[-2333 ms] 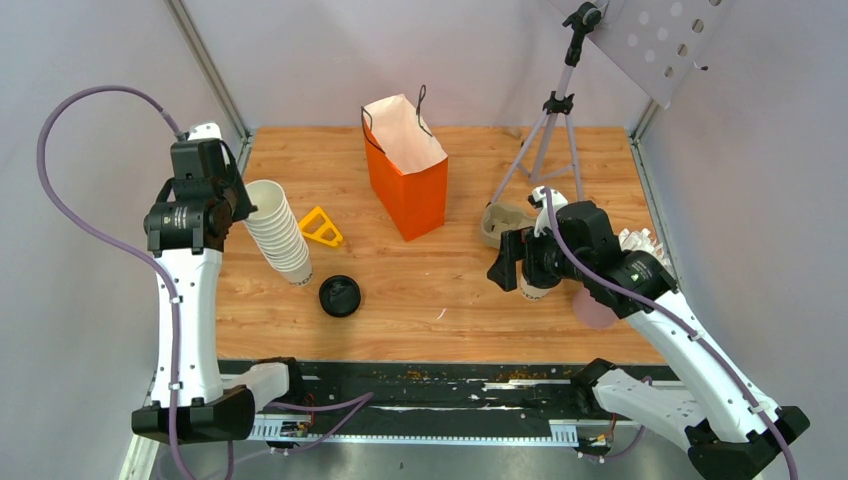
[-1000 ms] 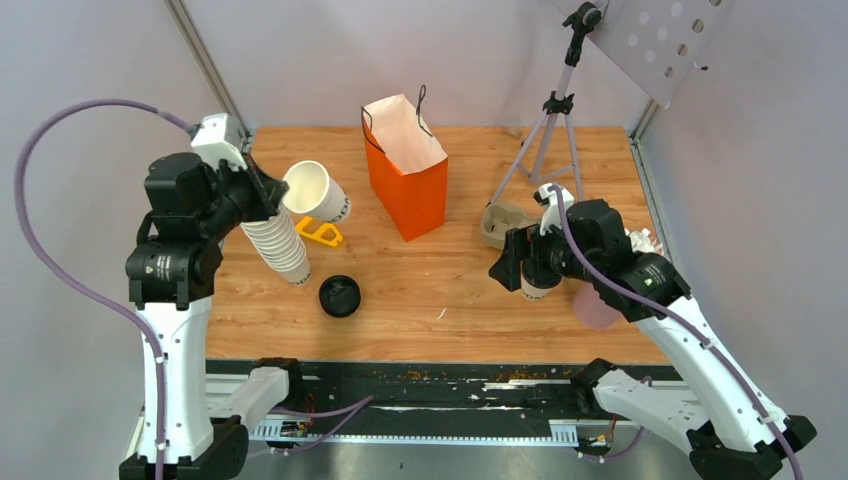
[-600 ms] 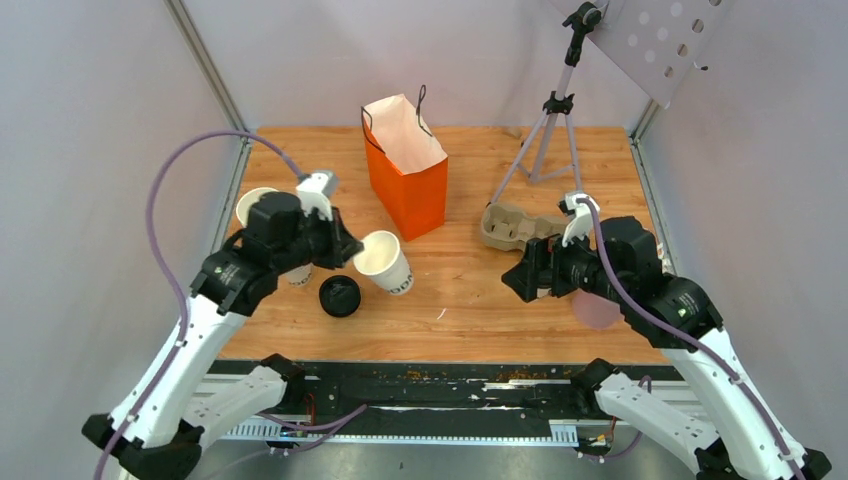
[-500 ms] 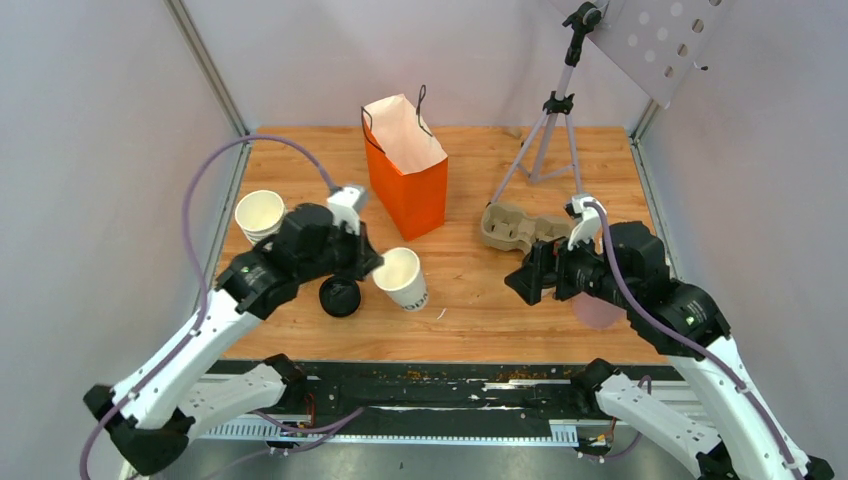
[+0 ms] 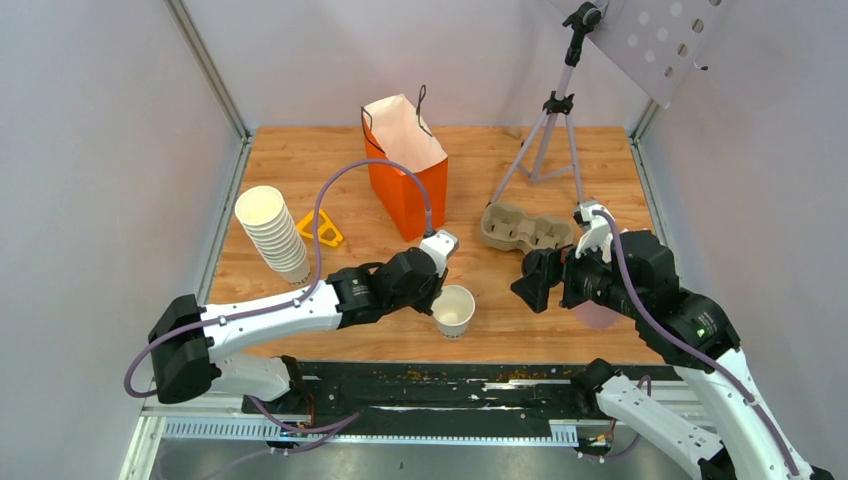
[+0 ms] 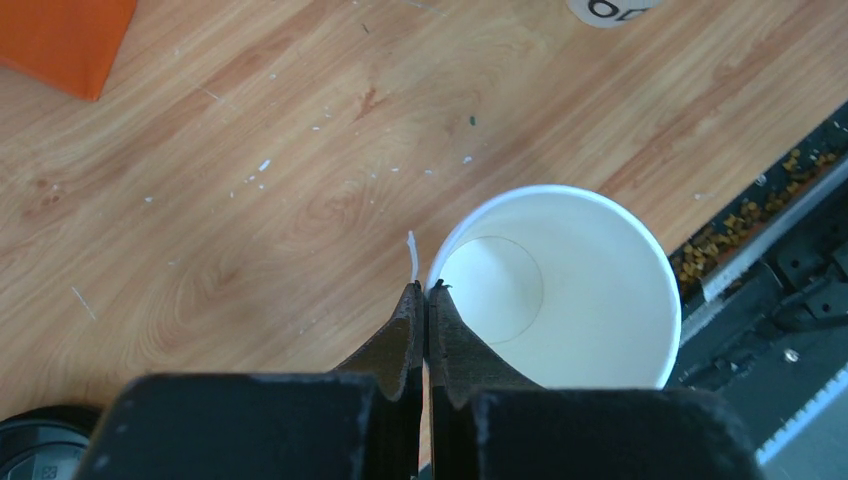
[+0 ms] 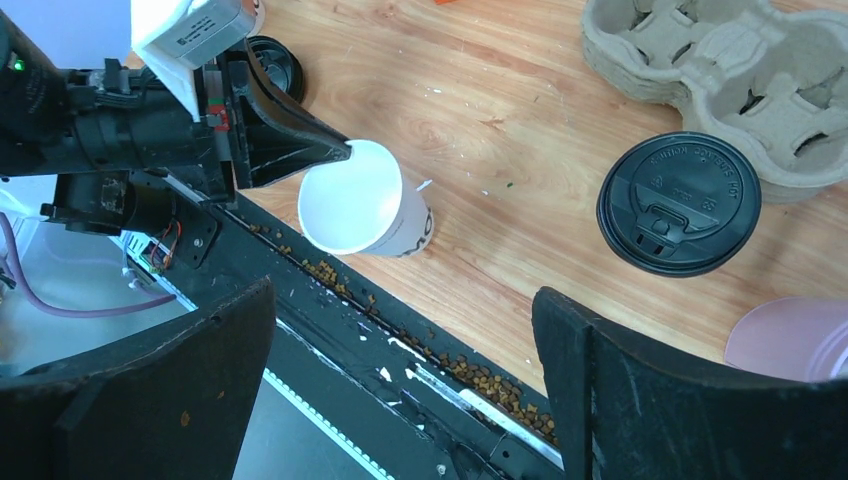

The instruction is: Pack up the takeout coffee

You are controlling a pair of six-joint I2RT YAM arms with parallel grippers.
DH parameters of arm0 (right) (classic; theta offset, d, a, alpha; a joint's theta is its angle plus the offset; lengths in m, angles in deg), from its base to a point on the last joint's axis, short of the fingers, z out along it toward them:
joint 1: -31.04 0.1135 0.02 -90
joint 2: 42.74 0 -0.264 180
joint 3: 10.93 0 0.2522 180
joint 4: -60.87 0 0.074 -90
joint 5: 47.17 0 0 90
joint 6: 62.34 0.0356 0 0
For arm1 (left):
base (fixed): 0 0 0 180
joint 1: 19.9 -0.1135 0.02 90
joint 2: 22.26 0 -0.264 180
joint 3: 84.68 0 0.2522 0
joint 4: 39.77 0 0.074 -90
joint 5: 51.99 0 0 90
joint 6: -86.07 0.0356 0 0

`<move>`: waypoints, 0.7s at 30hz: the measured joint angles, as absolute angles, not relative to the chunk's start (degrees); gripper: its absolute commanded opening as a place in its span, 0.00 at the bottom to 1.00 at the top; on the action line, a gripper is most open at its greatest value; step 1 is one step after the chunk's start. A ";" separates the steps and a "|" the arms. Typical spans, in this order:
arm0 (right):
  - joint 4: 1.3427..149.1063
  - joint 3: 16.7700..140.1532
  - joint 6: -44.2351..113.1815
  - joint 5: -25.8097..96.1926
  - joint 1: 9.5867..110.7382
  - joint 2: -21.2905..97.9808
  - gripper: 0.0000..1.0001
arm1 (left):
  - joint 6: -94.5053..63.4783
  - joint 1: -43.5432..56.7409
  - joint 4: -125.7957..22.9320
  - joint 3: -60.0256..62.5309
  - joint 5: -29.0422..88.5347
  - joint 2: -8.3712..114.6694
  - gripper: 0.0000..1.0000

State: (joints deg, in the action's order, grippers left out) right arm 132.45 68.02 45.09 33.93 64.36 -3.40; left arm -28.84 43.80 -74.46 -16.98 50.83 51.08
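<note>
The takeout coffee (image 7: 680, 203) shows in the right wrist view as a round black lid seen from above, next to the cardboard cup carrier (image 7: 740, 70). In the top view my right arm hides it. My right gripper (image 7: 405, 290) hangs open above the table's front edge, left of that cup, holding nothing; the top view also shows the right gripper (image 5: 545, 280). My left gripper (image 6: 427, 290) is shut on the rim of a lidless white paper cup (image 6: 570, 270), one finger inside and one outside. That cup (image 5: 453, 310) sits near the front edge, mid-table. The orange paper bag (image 5: 405, 170) stands open at the back.
A tall stack of lidless white cups (image 5: 272, 228) leans at the left beside a yellow triangle (image 5: 320, 227). A loose black lid (image 7: 275, 62) lies behind my left arm. The cup carrier (image 5: 525, 228), a tripod (image 5: 555, 110) and a pink object (image 5: 598, 315) stand on the right.
My left arm has swung from the cup stack to the front middle of the table, carrying the lidless cup. My right gripper has drifted slightly right and toward the front, still open.
</note>
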 measured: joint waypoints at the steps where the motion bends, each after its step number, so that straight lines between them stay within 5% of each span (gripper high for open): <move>1: 132.71 68.02 44.98 33.97 64.36 -3.43 1.00 | -28.51 43.82 -72.43 -18.38 51.48 51.08 0.02; 9: 135.99 68.02 44.08 34.97 64.36 -4.23 1.00 | -26.50 43.80 -61.37 -25.44 56.36 52.48 0.05; 16: 138.09 67.84 44.04 35.59 64.36 -6.09 1.00 | -26.81 43.82 -58.73 -26.30 56.90 53.34 0.51; 21: 138.68 67.10 44.11 35.76 64.36 -7.32 1.00 | -27.11 43.82 -66.22 -23.19 57.51 50.25 0.60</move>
State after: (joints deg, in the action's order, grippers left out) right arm 138.68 67.10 44.11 35.76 64.36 -7.32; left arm -27.11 43.82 -66.22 -23.19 57.51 50.25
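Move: The left gripper still pinches the rim of the empty paper cup; the bare table spot for it lies about level with the left hand, 4 cm to its right and 12 cm below. The lidded coffee cup stands about 9 cm ahead and 21 cm right of the left hand, the orange bag some 33 cm ahead and 8 cm left. From the right hand, the spot is roughly 6 cm ahead, 16 cm left and 25 cm down. Bring the left gripper down about 3 cm and some 2 cm forward, its closed fingers still pinching the empty cup's rim, to set the cup on the bare table left of the lidded coffee. Then open the fingers a bit over halfway, let go of the rim and rise about 2 cm. Meanwhile draw the open, empty right gripper back and to the right, sinking slightly, roughly 3 cm in all. ##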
